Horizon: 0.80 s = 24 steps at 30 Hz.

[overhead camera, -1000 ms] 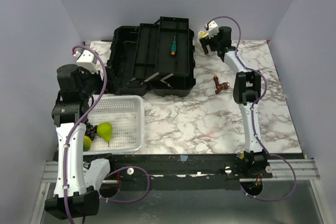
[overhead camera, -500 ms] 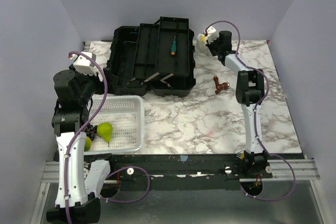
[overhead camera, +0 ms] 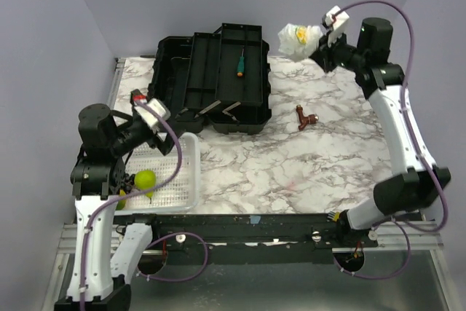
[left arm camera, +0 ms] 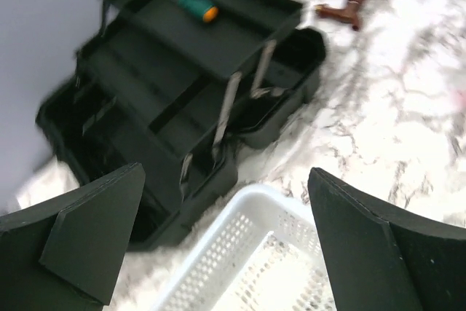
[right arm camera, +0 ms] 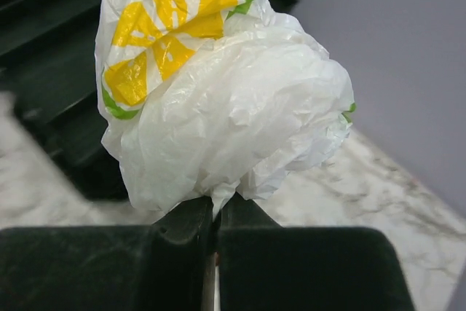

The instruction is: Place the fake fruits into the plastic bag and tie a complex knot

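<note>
My right gripper (right arm camera: 216, 213) is shut on a fold of the plastic bag (right arm camera: 218, 92), a crumpled white ball with a yellow-green print. It holds the bag (overhead camera: 297, 39) in the air over the table's back, right of the toolbox. A knot is not in view. One yellow-green fake fruit (overhead camera: 145, 178) lies in the white basket (overhead camera: 191, 172). A second fruit (overhead camera: 121, 199) peeks out at the basket's near left corner, half hidden by my left arm. My left gripper (overhead camera: 162, 132) hangs open over the basket's far end (left arm camera: 247, 253), nothing between its fingers (left arm camera: 378, 245).
An open black toolbox (overhead camera: 211, 78) with tiered trays stands at the back left, a green-handled screwdriver (overhead camera: 239, 63) in its top tray. A small brown object (overhead camera: 306, 117) lies on the marble table right of the toolbox. Grey walls enclose three sides.
My right gripper closed on the bag at the table's back, then lifted it up and rightward as the arm rose. My left gripper swung up and right over the basket, still open.
</note>
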Available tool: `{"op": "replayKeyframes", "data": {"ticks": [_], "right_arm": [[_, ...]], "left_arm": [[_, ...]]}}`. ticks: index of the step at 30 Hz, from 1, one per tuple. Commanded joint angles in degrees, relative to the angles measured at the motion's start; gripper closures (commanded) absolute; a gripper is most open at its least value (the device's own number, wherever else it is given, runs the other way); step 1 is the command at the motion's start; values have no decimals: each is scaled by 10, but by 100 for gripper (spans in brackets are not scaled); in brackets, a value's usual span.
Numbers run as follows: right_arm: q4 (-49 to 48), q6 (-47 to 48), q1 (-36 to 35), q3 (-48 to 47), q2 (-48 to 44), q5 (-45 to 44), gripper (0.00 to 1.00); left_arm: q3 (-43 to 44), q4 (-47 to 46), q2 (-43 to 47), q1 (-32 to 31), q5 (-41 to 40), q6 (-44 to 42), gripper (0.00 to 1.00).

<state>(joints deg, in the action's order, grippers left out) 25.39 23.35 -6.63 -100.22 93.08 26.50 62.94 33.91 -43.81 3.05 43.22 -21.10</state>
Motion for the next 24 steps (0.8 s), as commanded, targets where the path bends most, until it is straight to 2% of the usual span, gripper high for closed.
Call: {"op": "replayKeyframes", "data": {"ticks": [1, 4, 10, 13, 18, 24], "right_arm": [[231, -76, -4, 121, -98, 180, 99], [229, -147, -16, 211, -175, 231, 99], [203, -231, -22, 344, -222, 335, 99], [199, -232, -42, 382, -216, 375, 99], [205, -218, -99, 377, -193, 379, 99], [239, -166, -143, 349, -177, 377, 99]], "left_arm": [[23, 55, 20, -132, 29, -214, 2], [7, 62, 10, -264, -47, -286, 2], [-37, -53, -23, -479, -179, -303, 1], [-21, -88, -86, -591, -271, -280, 1], [26, -129, -189, -665, -339, -247, 2], [22, -143, -260, -684, -407, -240, 4]]}}
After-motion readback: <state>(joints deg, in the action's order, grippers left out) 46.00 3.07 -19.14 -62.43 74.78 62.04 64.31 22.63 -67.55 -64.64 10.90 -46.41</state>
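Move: From the open left gripper, the plastic bag in the right fingers is about 29 cm ahead and 35 cm to the right, nearly level with it. The toolbox's middle is some 30 cm ahead and 7 cm right, well below; the white basket's is 2 cm back, 9 cm left, 31 cm below. From the right gripper, bring the bag to the left gripper, some 25 cm back and 39 cm left; the brown pipe fitting is almost straight below. Bring both hands together in front of the toolbox. Draw the right hand back nearly 30 cm, lowering and easing left, keeping the bag pinched and tipping the fingers steeply down. Sweep the open left gripper about 25 cm right, also back and down, swinging it some 45 degrees clockwise until its open fingers straddle the bag. ##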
